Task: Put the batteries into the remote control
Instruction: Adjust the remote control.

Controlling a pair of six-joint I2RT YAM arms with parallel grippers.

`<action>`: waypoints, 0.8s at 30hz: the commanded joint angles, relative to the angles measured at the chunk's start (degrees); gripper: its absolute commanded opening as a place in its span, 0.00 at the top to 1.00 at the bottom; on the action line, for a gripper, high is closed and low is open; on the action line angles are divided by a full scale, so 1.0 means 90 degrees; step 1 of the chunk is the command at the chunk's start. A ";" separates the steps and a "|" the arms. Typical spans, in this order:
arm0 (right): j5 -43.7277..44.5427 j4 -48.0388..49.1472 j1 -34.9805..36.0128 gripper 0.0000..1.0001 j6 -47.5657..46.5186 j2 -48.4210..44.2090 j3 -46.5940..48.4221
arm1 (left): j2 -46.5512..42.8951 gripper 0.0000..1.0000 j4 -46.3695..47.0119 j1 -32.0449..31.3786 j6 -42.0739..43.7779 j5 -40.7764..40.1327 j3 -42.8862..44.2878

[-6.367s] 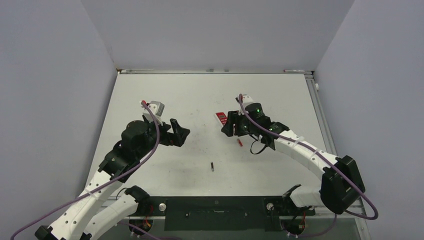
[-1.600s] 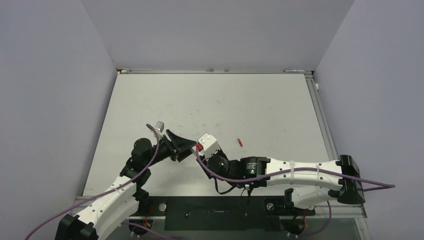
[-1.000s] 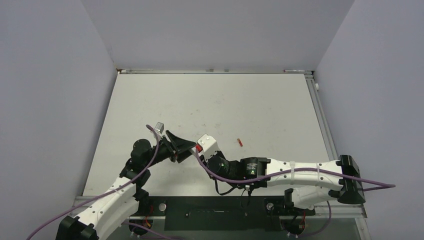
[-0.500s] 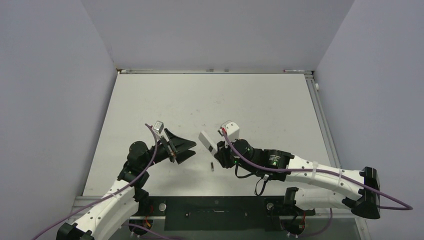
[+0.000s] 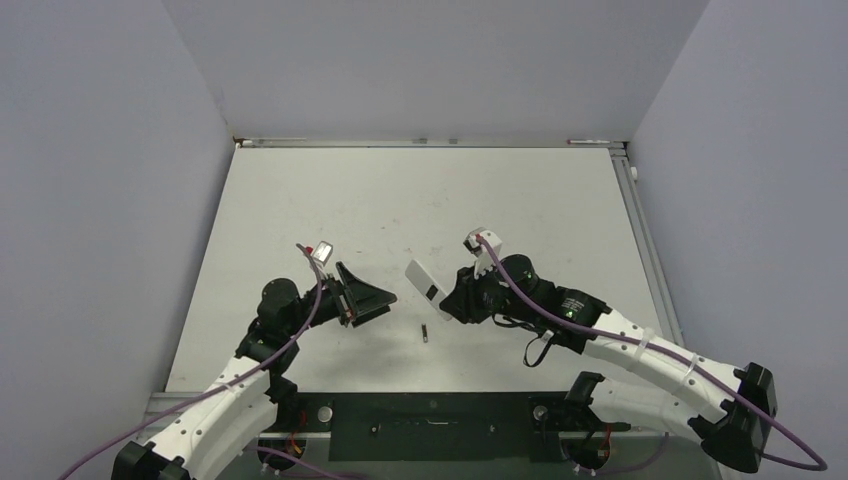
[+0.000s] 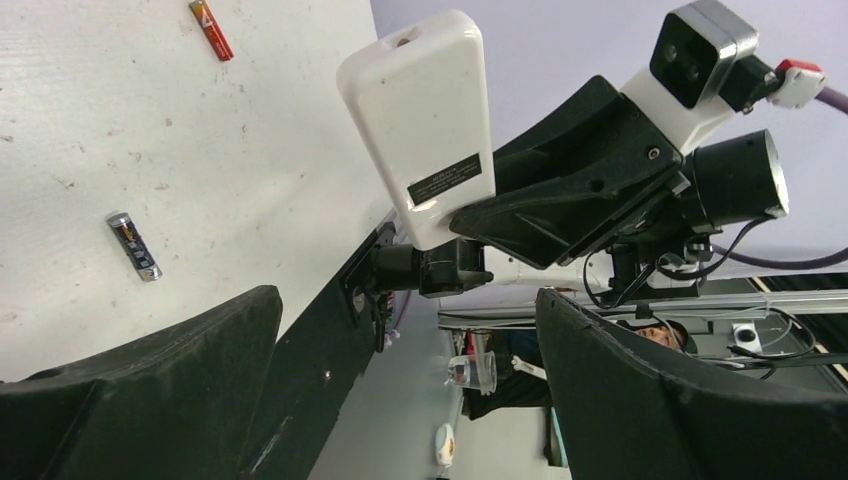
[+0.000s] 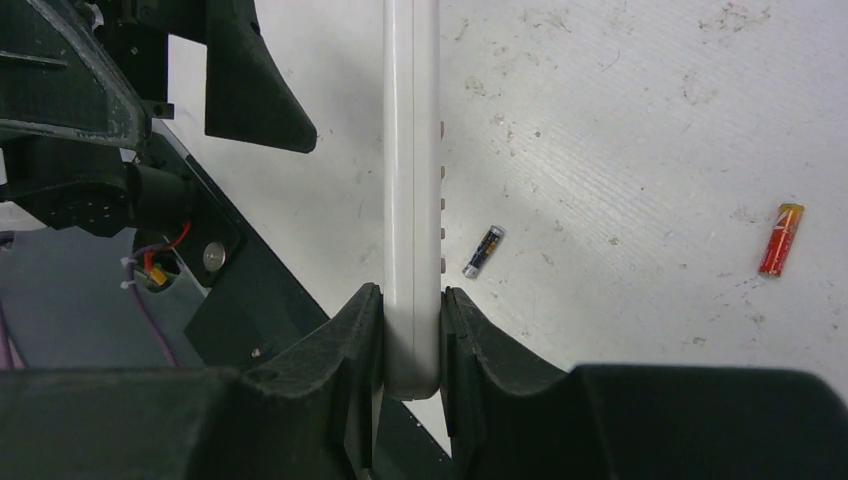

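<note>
My right gripper (image 5: 450,298) is shut on the lower end of the white remote control (image 5: 423,280), which hangs tilted above the table. The left wrist view shows its plain back with a black label (image 6: 425,120). In the right wrist view the remote control (image 7: 412,180) is edge-on between the jaws of the right gripper (image 7: 412,300). My left gripper (image 5: 383,302) faces it from the left, open and empty (image 6: 405,300). A dark battery (image 5: 425,333) (image 7: 482,250) (image 6: 134,245) lies on the table under the remote. A red battery (image 7: 780,238) (image 6: 211,30) lies farther right.
The black mounting bar (image 5: 430,412) runs along the near table edge just behind both grippers. The right arm (image 5: 620,335) stretches over the near right of the table and hides the red battery in the top view. Grey walls enclose the table on three sides.
The left jaws have opened wide. The right arm has swung right and away from the left gripper with the remote. The dark battery shows on the table again.
</note>
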 commanded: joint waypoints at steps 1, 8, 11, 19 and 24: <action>-0.1194 0.0484 -0.0489 0.91 0.0135 -0.0190 -0.0133 | 0.0129 0.04 0.0109 0.0029 0.0514 0.0245 0.0310; -0.2772 0.0674 -0.1099 0.92 0.0218 -0.0217 -0.0353 | 0.0353 0.04 0.0391 0.0019 0.0585 0.0609 0.0296; -0.3374 0.0722 -0.1245 0.91 0.0221 -0.0202 -0.0432 | 0.0376 0.04 0.0418 0.0008 0.0593 0.0758 0.0331; -0.4949 0.1400 -0.1492 0.91 0.0531 -0.0176 -0.0655 | 0.0342 0.00 0.0702 -0.0344 0.0542 0.1004 0.0300; -0.5450 0.1450 -0.1534 0.92 0.0616 0.0044 -0.0637 | 0.0367 0.07 0.0784 -0.0842 0.0681 0.1010 0.0443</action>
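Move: The remote control, back face up, is already pinched near one end by the right hand. Its middle lies about 4 cm ahead and 4 cm left of that hand, roughly level. The left gripper is open some 12 cm left and 1 cm ahead of it. On the table, around 16 cm below, the dark battery is 3 cm ahead and 5 cm left, the red battery 14 cm ahead and 7 cm right. From the left hand, the remote's middle is about 8 cm right, 3 cm ahead, level. The remote, kept firmly pinched, is drawn back about 5 cm towards the base and rises slightly late on, while the right wrist turns it counter-clockwise and rolls it, some 30 degrees in all, swinging its free end towards the left gripper. The left hand dips about 1 cm, comes partly back up, then moves back about 4 cm and right 2 cm, turning clockwise, fingers still wide open. ##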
